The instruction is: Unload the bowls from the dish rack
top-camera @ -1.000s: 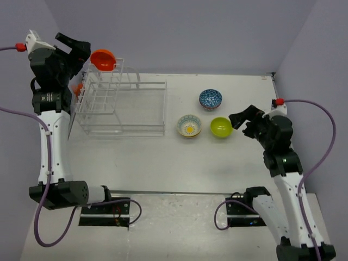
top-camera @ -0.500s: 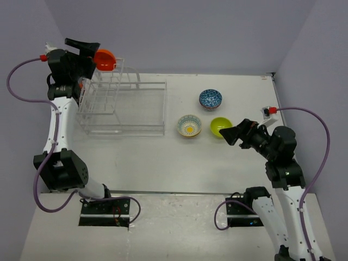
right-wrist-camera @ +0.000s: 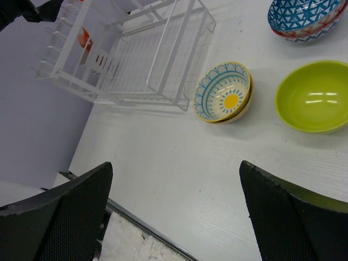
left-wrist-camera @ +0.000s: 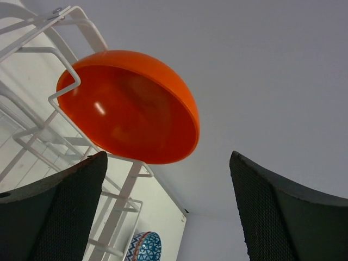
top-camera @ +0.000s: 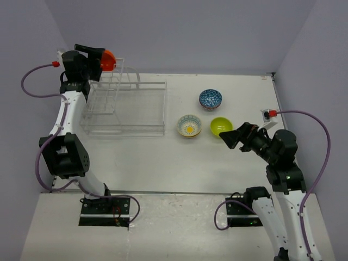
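The white wire dish rack (top-camera: 124, 106) stands at the back left. An orange bowl (top-camera: 109, 60) sits tilted on top of its taller gridded end. My left gripper (top-camera: 95, 55) is open, right beside this bowl. In the left wrist view the orange bowl (left-wrist-camera: 130, 106) hangs on the rack wires (left-wrist-camera: 32, 49) just ahead of the open left gripper (left-wrist-camera: 168, 204), not between the fingers. My right gripper (top-camera: 230, 136) is open and empty above the table, near the green bowl (top-camera: 221, 126). A patterned yellow-and-blue bowl (top-camera: 189, 125) and a blue bowl (top-camera: 210, 99) also stand on the table.
The right wrist view shows the rack (right-wrist-camera: 136, 54) with a small orange thing (right-wrist-camera: 84, 38) in its tall end, the patterned bowl (right-wrist-camera: 224, 92), the green bowl (right-wrist-camera: 312, 95) and the blue bowl (right-wrist-camera: 304, 19). A metal strip (top-camera: 179, 192) runs along the table's near edge.
My left arm has swung right and brought its gripper up against the orange bowl. My right gripper has drawn back from beside the green bowl toward the near side.
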`<state>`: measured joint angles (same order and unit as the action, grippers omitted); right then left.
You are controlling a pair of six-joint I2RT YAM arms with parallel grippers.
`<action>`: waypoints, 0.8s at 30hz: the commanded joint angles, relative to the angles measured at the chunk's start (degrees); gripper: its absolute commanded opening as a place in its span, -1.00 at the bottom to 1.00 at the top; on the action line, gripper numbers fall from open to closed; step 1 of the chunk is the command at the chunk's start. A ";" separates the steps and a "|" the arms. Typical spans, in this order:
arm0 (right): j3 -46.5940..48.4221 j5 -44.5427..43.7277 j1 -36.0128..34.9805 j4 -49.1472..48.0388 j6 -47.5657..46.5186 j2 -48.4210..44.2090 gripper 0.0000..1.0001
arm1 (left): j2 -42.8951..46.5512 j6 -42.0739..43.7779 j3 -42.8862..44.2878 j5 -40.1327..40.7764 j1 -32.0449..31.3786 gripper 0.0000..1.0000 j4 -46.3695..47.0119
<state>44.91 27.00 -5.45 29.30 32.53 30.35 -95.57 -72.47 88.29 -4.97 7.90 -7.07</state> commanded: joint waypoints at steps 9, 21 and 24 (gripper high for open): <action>0.10 3.32 0.00 -1.34 -2.56 0.77 0.98 | -5.15 -3.12 2.59 1.98 -0.25 0.75 12.07; -2.63 4.11 0.00 -4.69 -3.53 3.84 0.98 | -8.49 -3.21 6.01 3.04 -0.96 -0.12 13.75; -2.72 4.37 0.09 -5.04 -3.62 4.02 0.98 | -9.37 -3.82 6.63 2.60 -0.96 -0.25 14.01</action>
<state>42.02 29.71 -5.45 27.22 30.24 34.17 -103.88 -75.92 92.07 -3.11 7.33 3.81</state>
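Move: From the left gripper, the orange bowl, standing on edge in the rack, is about 8 cm ahead, 6 cm to the left and 2 cm lower. The rack's upper tier has its middle some 6 cm back, 5 cm left and 7 cm below the gripper; the lower tier's middle is about 3 cm back, 10 cm right and 25 cm below. From the right gripper the orange bowl lies roughly 40 cm ahead and 56 cm left, at about its height. Bring the left gripper about 5 cm forward to the right-hand rim of the orange bowl, dipping some 1.5 cm on the way and rising back, fingers tilting up slightly. Over the second half, close the fingers from nearly wide to under half open, one on the bowl's inner side and one outside the rim. Let the open right gripper sink about 3 cm. ##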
